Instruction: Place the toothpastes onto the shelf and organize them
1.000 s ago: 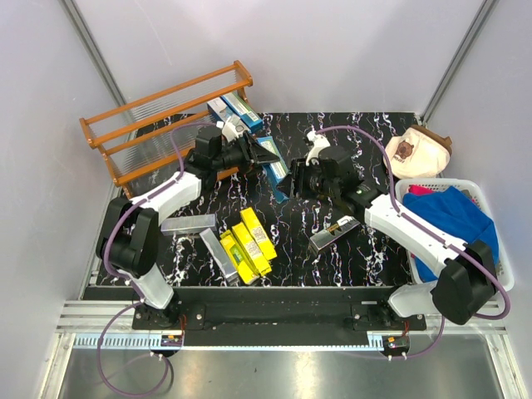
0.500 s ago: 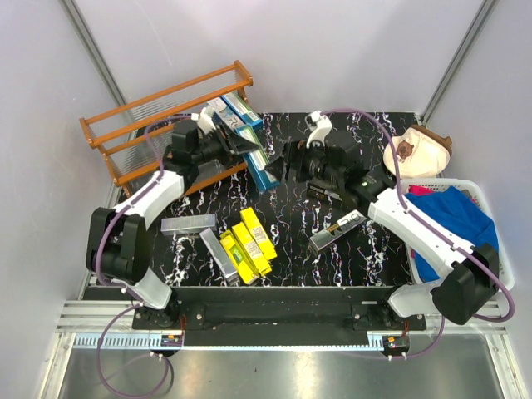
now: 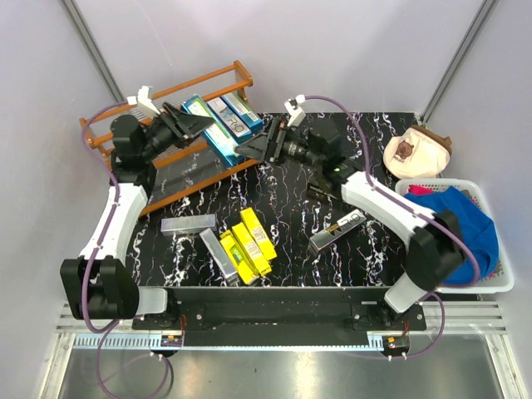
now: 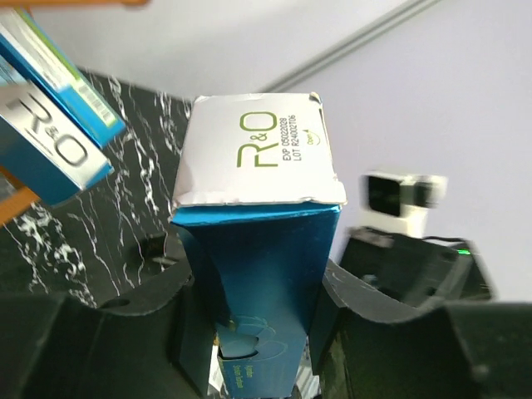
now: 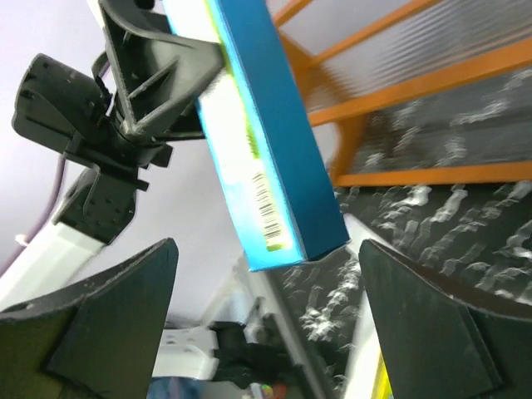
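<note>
A blue-teal toothpaste carton (image 3: 220, 148) hangs in the air just in front of the orange-brown shelf (image 3: 133, 116). My left gripper (image 3: 195, 126) is shut on it. In the left wrist view the carton (image 4: 258, 241) sits between the jaws, white end flap up. My right gripper (image 3: 253, 143) stands open just right of the carton's free end (image 5: 274, 166), touching nothing. Two blue-teal cartons (image 3: 226, 108) lie at the shelf's right end. Yellow cartons (image 3: 248, 243), silver ones (image 3: 188, 223) and a black one (image 3: 336, 231) lie on the black marbled table.
A white basket (image 3: 504, 278) with blue cloth (image 3: 453, 220) stands at the right edge. A beige bag-like object (image 3: 418, 151) lies behind it. The shelf's orange rails (image 5: 432, 100) stand close behind the held carton.
My right gripper opened and let go of the blue carton. My left arm lifted and swung back left toward the shelf with the carton; the right arm followed to the left.
</note>
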`<state>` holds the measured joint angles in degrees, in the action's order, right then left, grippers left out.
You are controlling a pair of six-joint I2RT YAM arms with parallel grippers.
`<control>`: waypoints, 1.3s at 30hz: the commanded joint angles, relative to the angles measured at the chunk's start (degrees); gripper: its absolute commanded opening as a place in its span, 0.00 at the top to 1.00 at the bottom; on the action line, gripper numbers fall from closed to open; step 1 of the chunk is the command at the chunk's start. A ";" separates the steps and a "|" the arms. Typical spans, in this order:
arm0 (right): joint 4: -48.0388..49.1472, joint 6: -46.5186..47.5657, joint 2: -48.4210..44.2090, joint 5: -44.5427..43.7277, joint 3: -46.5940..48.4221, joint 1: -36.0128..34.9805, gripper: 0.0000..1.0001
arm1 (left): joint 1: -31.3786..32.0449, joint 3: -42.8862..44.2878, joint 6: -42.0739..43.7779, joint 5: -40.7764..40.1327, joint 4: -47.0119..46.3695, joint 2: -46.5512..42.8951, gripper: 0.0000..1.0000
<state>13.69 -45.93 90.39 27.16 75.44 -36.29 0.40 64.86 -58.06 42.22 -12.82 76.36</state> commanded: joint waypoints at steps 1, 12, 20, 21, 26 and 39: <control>20.39 -17.94 7.06 10.37 2.78 -0.36 0.00 | -3.56 1.67 -2.40 3.66 -4.50 -3.67 0.64; 32.69 -26.57 14.11 12.04 5.24 -0.88 0.13 | -5.06 -0.79 -5.31 4.45 -7.48 -5.34 0.65; 36.84 -31.24 16.49 14.33 5.69 -1.85 0.28 | -5.24 -3.25 -8.73 2.26 -12.84 -5.17 0.65; 37.19 -31.24 16.31 14.41 4.99 -1.94 0.28 | -5.24 -3.42 -8.99 2.08 -13.28 -5.08 0.65; 37.19 -31.23 16.13 14.85 4.63 -1.94 0.31 | -5.24 -4.39 -11.89 2.34 -17.76 -4.46 0.65; 39.66 -33.34 16.14 15.82 4.54 -1.94 0.61 | -5.15 -7.03 -12.60 0.59 -20.05 -4.46 0.61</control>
<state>47.97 -77.30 107.87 40.66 79.07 -37.17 -4.67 58.54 -72.42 44.60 -27.90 72.77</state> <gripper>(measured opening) 0.497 0.430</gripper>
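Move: The blue toothpaste box is already pinched in the left hand, its middle about 3 cm to that hand's right and 1 cm back. From the open right hand, that middle lies roughly 9 cm left and 4 cm ahead, about level, with the near end closer. The inner shelved box is some 6 cm left and 7 cm ahead of the right hand, the outer shelved box 3 cm left and 9 cm ahead, both about 6 cm lower. Right hand reaches about 5 cm left, turning some 30 degrees, and pinches the near end of the left-held box. ##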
